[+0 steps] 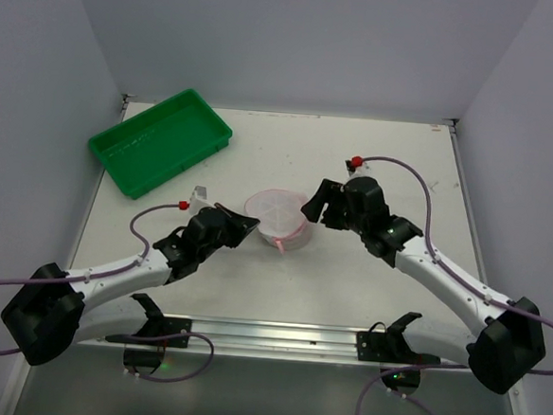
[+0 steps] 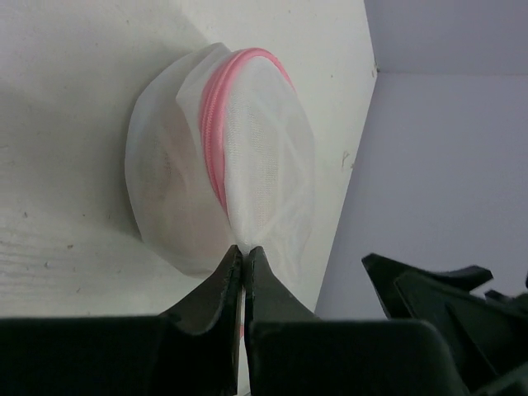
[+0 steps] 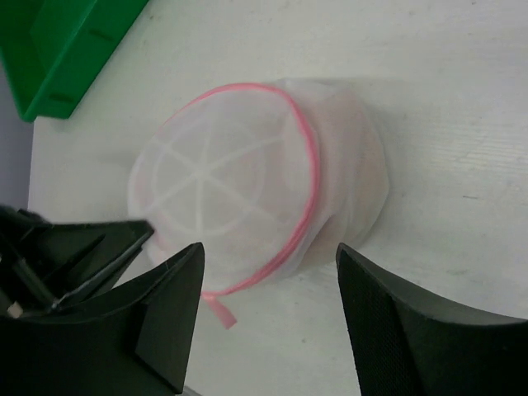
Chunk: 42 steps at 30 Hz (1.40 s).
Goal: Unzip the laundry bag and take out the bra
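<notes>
The laundry bag [image 1: 278,214] is a small round white mesh pouch with pink zipper trim, lying mid-table between both arms. My left gripper [image 2: 245,250] is shut on a pinch of the laundry bag's [image 2: 256,165] mesh at its near edge. My right gripper [image 3: 271,252] stands open well above the table on the laundry bag's [image 3: 231,190] other side, with nothing between its fingers. A pink zipper pull tab [image 3: 219,310] sticks out by its left finger. The bra is hidden inside; only a faint beige tint shows through the mesh.
A green tray [image 1: 158,140] sits at the back left of the table, and its corner shows in the right wrist view [image 3: 58,49]. Grey walls close in the table on three sides.
</notes>
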{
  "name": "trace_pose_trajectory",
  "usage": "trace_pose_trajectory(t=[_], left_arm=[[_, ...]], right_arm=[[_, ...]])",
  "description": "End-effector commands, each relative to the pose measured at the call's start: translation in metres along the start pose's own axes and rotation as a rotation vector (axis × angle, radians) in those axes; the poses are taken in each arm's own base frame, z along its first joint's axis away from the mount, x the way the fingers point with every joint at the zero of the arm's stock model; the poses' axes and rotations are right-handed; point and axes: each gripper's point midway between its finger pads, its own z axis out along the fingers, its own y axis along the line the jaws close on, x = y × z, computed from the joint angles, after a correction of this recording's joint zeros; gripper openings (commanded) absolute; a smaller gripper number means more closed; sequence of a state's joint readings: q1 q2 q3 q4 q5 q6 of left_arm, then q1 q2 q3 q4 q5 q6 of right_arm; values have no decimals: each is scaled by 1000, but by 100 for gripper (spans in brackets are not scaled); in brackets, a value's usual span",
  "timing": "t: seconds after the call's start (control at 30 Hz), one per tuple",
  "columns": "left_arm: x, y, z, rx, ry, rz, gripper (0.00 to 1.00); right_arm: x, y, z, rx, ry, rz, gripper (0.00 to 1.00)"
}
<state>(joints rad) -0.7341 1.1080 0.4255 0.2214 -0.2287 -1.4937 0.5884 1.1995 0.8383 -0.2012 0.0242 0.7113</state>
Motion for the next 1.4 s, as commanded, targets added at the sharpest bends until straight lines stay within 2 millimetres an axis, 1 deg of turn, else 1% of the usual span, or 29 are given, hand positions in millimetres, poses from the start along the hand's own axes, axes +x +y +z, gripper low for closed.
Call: trace_pose_trajectory(t=[0.0,0.03,0.07,0.1,0.13,0.17,0.2,0.23,0.27,0.33,0.4,0.43,0.5,0.7,0.77,0.83,0.87,0.9,1.07,1.2,1.27,1.37], left_arm=[[-16,-9,0,-50,-86,-37,0],[-19,-6,0,-76,-102,-31,0],[-21,-8,1,-81,-110,-30,0],[-22,-14,3,-83,-115,-32,0],[-23,-13,4,-99,-119,-27,0],[-23,-16,5,-98,-120,-27,0],[-23,-18,7,-99,-119,-28,0],[-22,-14,6,-123,-112,-23,0],[-22,-15,6,-122,-112,-23,0],[-22,-17,5,-122,-114,-24,0],[-23,-18,5,-121,-118,-26,0],[-23,-20,5,-118,-116,-28,0],[-22,-20,5,-117,-115,-37,0],[-22,-21,6,-117,-114,-42,0],[-21,-19,6,-120,-108,-49,0],[-19,-20,5,-118,-100,-51,0],[-19,-19,6,-120,-98,-49,0],[-19,-18,5,-120,-97,-46,0],[-18,-18,4,-118,-94,-50,0],[-14,-20,3,-112,-70,-71,0],[-12,-24,2,-104,-66,-66,0],[-12,-23,2,-107,-67,-61,0]], right_arm=[[1,21,-25,-10,-15,-141,66],[6,29,-28,-35,-13,-157,64],[12,44,-33,-87,-14,-166,61],[22,48,-33,-111,12,-169,60],[27,52,-34,-132,26,-168,59],[35,60,-35,-161,41,-167,58],[43,60,-32,-163,65,-169,55],[48,62,-30,-169,81,-170,55],[52,67,-29,-184,90,-178,54],[62,71,-24,-203,125,-185,51],[62,78,-21,-225,116,-200,48],[68,82,-19,-245,145,-203,46],[71,89,-17,-268,159,-199,45],[98,91,0,-303,251,-173,42],[103,89,6,-294,267,-167,42],[107,81,14,-266,256,-159,43],[107,81,17,-266,250,-141,44],[112,77,22,-261,250,-138,46],[116,71,31,-254,230,-126,48],[109,68,37,-245,181,-124,47],[105,71,37,-264,161,-122,46],[102,77,33,-276,166,-119,45]])
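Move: The zipper's tab end lies about 8 cm back from my open right hand, 9 cm to its left and some 8 cm lower. The laundry bag's middle is 2 cm back, 9 cm left and 10 cm lower, and my left gripper, still pinching the bag's edge, stands 15 cm left of my right hand, 4 cm back and a little lower. From that left hand the tab end lies 7 cm right, 4 cm back and 4 cm below. I swing my right hand left and back towards the zipper's tab end beside my left gripper, about 10 cm left and 7 cm back, rising slightly first and then sinking some 9 cm. On the way I turn it roughly 20 degrees counter-clockwise and narrow the fingers to about half open. My left hand keeps its pinch on the bag's edge, easing about a centimetre forward. ##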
